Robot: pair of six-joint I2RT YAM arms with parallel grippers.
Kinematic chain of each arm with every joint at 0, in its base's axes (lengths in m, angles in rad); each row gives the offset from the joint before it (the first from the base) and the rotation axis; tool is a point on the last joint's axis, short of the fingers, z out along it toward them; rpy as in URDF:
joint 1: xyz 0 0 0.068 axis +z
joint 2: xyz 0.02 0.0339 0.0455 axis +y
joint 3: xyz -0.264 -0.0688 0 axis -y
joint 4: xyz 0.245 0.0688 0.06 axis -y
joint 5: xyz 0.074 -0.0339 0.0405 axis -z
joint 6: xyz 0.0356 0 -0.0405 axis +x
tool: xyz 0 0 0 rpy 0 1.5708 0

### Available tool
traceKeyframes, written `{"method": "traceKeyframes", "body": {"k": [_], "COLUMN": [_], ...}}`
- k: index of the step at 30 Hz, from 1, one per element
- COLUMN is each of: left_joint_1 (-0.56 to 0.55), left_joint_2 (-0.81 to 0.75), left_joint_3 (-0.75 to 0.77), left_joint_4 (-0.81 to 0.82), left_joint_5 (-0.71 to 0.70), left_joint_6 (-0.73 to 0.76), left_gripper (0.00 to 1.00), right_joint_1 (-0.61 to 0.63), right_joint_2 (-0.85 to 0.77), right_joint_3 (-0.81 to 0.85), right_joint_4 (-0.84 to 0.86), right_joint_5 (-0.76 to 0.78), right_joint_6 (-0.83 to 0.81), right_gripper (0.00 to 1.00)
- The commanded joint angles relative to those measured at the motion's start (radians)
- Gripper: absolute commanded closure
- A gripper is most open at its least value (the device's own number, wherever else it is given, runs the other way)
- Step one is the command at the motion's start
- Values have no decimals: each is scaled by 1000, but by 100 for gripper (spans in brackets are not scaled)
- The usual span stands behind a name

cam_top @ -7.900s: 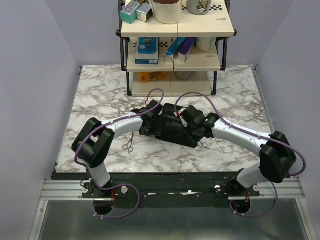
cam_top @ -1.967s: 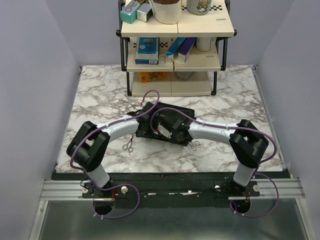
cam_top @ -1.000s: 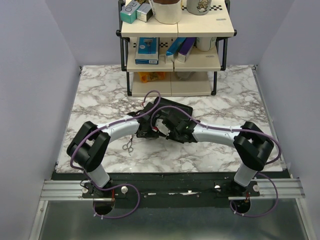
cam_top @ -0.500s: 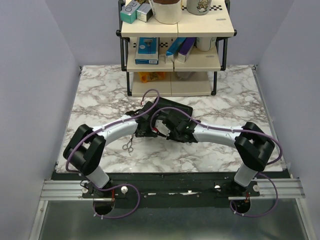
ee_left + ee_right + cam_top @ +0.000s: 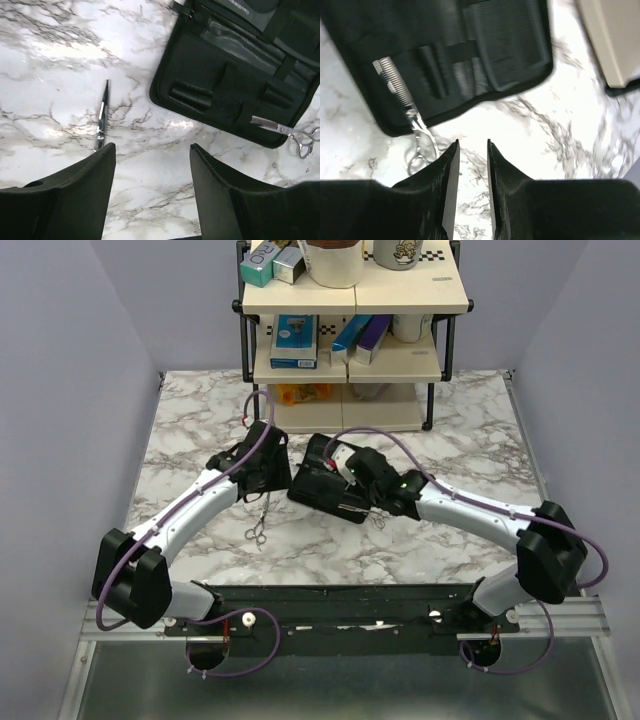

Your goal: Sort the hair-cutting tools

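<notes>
A black pouch point(image 5: 325, 492) lies open mid-table. Silver toothed scissors point(image 5: 272, 128) rest across its near edge, loops point(image 5: 420, 150) on the marble. A wide black comb point(image 5: 506, 42) sits in a pouch pocket. Slim shut scissors point(image 5: 258, 528) lie on the marble left of the pouch, also in the left wrist view as scissors point(image 5: 101, 120). My left gripper point(image 5: 272, 483) hovers between those scissors and the pouch; the left gripper point(image 5: 151, 150) is open and empty. My right gripper point(image 5: 340, 462) hangs over the marble just right of the pouch; the right gripper point(image 5: 472, 145) is open a narrow gap, nothing in it.
A cream shelf unit point(image 5: 345, 360) with black legs stands at the back of the marble table point(image 5: 470, 450), holding blue and purple boxes point(image 5: 358, 337). A shelf foot point(image 5: 615, 50) shows at the right of the right wrist view.
My left gripper has pulled left, off the pouch. My right gripper has opened from shut and drawn back. The pouch now lies open with the toothed scissors showing.
</notes>
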Motion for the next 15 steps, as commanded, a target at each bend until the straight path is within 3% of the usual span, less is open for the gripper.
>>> {"method": "traceKeyframes", "body": {"k": [1, 2, 4, 9, 11, 15], "left_joint_1": [28, 30, 31, 31, 31, 31], "left_joint_2": [-64, -75, -96, -171, -191, -228], "left_joint_3": [4, 0, -20, -83, -97, -138], "left_joint_4": [-14, -9, 6, 51, 58, 69], "left_joint_5": [38, 45, 76, 140, 147, 177], "left_joint_6": [21, 21, 22, 18, 13, 19], "left_gripper": [32, 32, 31, 29, 29, 29], "right_joint_1": [-55, -62, -84, -105, -105, -105], "right_joint_2": [-89, -97, -115, -189, -200, -116], "right_joint_3": [-2, 5, 13, -33, -59, -41], "right_joint_4": [-10, -28, -67, -98, -99, -174], "right_joint_5": [88, 42, -7, -226, -323, -365], "right_joint_6": [172, 183, 181, 125, 80, 19], "right_gripper": [65, 65, 52, 31, 27, 25]}}
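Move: Beneath the left hand, about 11 cm down, the loose scissors lie some 7 cm left and nearly level; the black kit's middle is roughly 8 cm ahead and 8 cm right of that hand. From the right hand, the thinning shears at the kit's edge lie about 5 cm left, neither ahead nor behind, 9 cm below; the kit's middle is about 7 cm ahead and 13 cm left. The right hand rises forward-right from the shears, then backs 3 cm, opening wide; the left rises, easing back. ##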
